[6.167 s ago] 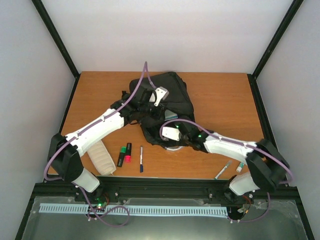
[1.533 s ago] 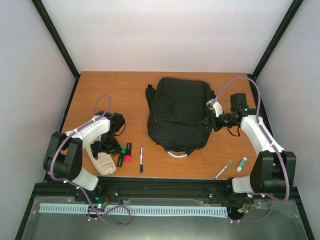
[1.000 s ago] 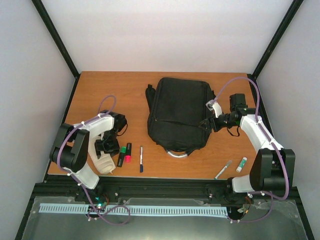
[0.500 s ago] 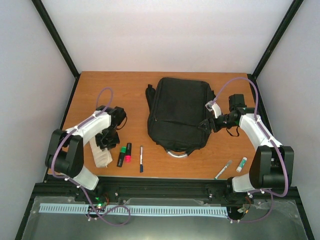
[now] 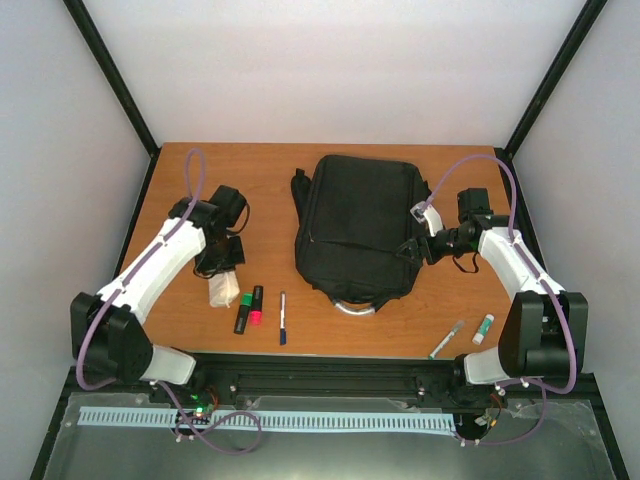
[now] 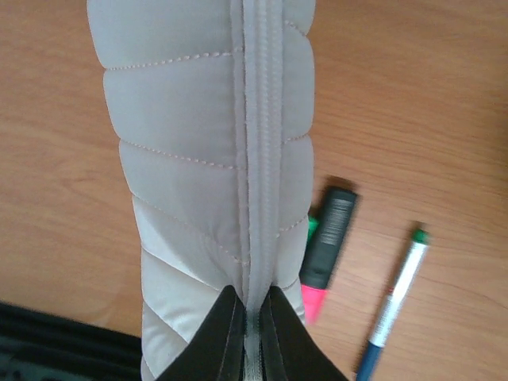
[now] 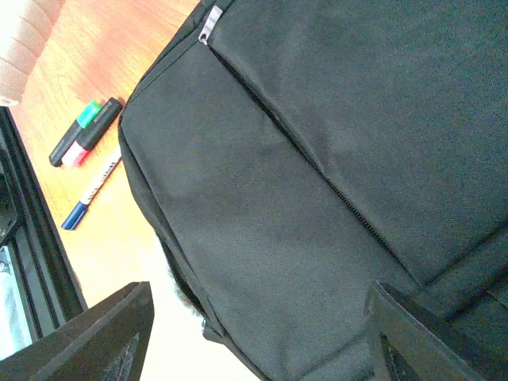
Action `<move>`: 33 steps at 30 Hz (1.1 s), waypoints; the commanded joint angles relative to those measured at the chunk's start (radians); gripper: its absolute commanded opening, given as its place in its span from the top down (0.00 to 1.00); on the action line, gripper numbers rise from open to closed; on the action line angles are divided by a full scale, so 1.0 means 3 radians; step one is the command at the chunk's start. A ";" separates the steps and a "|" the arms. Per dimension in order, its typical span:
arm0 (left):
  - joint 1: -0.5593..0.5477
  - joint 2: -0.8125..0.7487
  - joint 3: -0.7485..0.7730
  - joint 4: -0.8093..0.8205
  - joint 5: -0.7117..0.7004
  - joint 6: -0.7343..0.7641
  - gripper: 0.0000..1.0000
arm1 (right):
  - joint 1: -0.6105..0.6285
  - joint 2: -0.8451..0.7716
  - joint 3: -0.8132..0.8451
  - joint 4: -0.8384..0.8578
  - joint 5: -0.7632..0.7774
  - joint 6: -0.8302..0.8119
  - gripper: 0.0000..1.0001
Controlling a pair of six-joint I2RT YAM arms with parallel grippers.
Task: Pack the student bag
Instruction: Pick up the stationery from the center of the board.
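Observation:
The student bag [image 5: 355, 225], a large black backpack, lies flat in the middle of the table. It fills the right wrist view [image 7: 317, 159], zips closed. My right gripper [image 5: 414, 248] hovers open at the bag's right edge, its fingers spread over the fabric [image 7: 254, 337] and holding nothing. My left gripper [image 5: 222, 262] is shut on the zip seam of a whitish ribbed pouch [image 5: 224, 286]. The pouch hangs below the pinched fingertips [image 6: 252, 317], off the table, left of the bag.
A green and a pink highlighter [image 5: 250, 308] and a blue pen [image 5: 283, 317] lie on the wood left of the bag's near end, under the hanging pouch [image 6: 206, 159]. A silver pen [image 5: 446, 339] and a small tube [image 5: 484, 328] lie near the front right edge.
My left gripper closed on the pouch, lifted it off the table and carried it away from the front edge. The right arm and the bag stayed still.

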State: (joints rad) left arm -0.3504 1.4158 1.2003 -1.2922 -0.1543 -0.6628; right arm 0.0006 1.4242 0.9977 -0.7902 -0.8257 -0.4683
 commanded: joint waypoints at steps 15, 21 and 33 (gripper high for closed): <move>-0.0703 -0.0694 -0.0514 0.2047 0.1587 0.0312 0.99 | 0.0914 -0.0250 0.0434 -0.0537 0.0907 -0.0715 0.26; -0.0790 -0.0942 -0.0902 0.2335 0.1643 0.0257 0.99 | 0.1613 -0.0140 0.0144 -0.0186 0.1854 -0.0747 0.26; -0.0790 -0.1617 -0.1290 0.2061 0.1556 0.0129 0.99 | 0.2096 0.0174 -0.0125 0.0364 0.2518 -0.0706 0.27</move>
State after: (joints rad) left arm -0.5846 0.9752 0.8101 -0.6762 0.3065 -0.6033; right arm 0.5972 1.4380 0.9821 -0.7620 -0.1730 -0.6769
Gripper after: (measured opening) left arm 0.044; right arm 0.737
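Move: The left hand already grips the white pencil case over the board's left side; the backpack's mouth, at its near end, lies roughly 30 cm to its right, 7 cm back and 8 cm lower. On the board below, the pink highlighter is 5 cm right and 9 back, the green highlighter 2 right and 11 back, the blue marker 11 right and 12 back. From the right hand, empty and open above the bag's right side, the mouth is about 10 cm back, 6 left and 8 down. The left hand keeps its pinch on the pencil case and swings it right, up and over, towards the backpack's mouth, then sinks partway, eases back towards the base and gives up a little of the rightward travel, ending some 14 cm to the right, with the fingers tilted from straight down to rightward and somewhat forward. The right hand lifts about 4 cm, then goes left and back and down to the bag's near end, ending about 5 cm lower than it began, its wrist turning counter-clockwise and its open fingers tipping steeply down. ##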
